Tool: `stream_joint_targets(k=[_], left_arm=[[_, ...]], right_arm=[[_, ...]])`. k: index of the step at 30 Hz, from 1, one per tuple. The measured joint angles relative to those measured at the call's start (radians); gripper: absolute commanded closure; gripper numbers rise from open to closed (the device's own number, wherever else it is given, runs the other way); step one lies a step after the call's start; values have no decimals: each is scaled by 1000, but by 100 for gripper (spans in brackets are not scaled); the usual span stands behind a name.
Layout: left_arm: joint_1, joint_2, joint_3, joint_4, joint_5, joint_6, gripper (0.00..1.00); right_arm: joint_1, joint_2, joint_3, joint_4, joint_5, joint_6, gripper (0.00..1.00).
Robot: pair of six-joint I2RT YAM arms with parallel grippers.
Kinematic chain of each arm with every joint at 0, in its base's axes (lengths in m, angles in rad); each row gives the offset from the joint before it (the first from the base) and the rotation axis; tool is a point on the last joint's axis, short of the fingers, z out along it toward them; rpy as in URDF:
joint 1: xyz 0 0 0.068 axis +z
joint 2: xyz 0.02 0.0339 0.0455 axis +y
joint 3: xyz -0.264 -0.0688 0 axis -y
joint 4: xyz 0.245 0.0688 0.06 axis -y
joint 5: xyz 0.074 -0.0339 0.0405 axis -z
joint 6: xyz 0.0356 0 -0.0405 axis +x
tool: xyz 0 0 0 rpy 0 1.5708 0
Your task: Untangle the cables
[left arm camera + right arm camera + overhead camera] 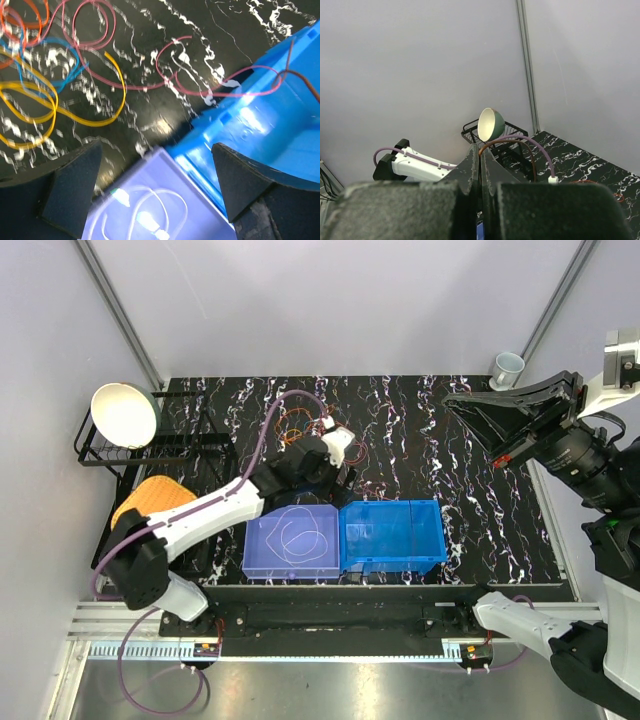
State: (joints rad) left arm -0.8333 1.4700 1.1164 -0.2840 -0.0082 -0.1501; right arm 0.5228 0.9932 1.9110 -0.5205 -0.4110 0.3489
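The cables (300, 425) lie in a loose tangle on the black marbled table, just beyond my left gripper (338, 480). In the left wrist view I see orange (20, 20), pink (100, 25), blue (45, 60) and yellow (50, 110) loops. A pink strand (190, 65) runs to the blue bin (280, 125). My left gripper (157, 175) is open and empty over the corner where the lilac bin (200, 200) meets the blue one. A white cable (150, 210) lies coiled in the lilac bin. My right gripper (480, 149) is raised at the right, shut on a brown cable (520, 142).
A black dish rack (110, 450) with a tilted bowl (125, 415) stands at the back left, with an orange object (150, 498) in front of it. A white cup (507, 367) sits at the back right corner. The two bins (395, 533) occupy the front centre.
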Motion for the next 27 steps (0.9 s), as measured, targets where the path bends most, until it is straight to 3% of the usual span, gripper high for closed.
stream_joint_targets(k=[10, 25, 26, 27], left_arm=[[-6, 112, 41, 116, 100, 178, 6], [-6, 225, 89, 211, 345, 178, 9], [-6, 234, 90, 225, 363, 174, 10], [-6, 245, 95, 245, 383, 160, 20]], right_arm=[[0, 5, 10, -2, 3, -32, 100], [0, 80, 141, -3, 74, -84, 100], [0, 90, 153, -3, 86, -90, 100], [0, 100, 166, -2, 97, -96, 100]])
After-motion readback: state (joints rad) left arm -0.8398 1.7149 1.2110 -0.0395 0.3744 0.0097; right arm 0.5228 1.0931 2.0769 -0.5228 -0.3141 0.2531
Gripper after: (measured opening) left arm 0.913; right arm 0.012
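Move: The pink cable's loop, draped over the blue bin's far rim where the brown cable meets it, lies about 16 cm right, 3 cm back and 7 cm below the open left hand. From that hand, the blue bin's middle is 12 cm right and 10 cm back, the purple bin's 10 cm left and 10 cm back, the cable tangle 9 cm ahead and 4 cm left. From the right hand, the loop is roughly 10 cm ahead, 3 cm right and 52 cm below. Towards the pink loop, the left hand sweeps about 9 cm to the right over the far side of the blue bin, nearly level, swinging clockwise some 25 degrees with its fingers still wide open. The right hand, still pinching the brown cable high up, waits briefly, then rises about 3.5 cm and eases forward a little, tipping slightly upward. ##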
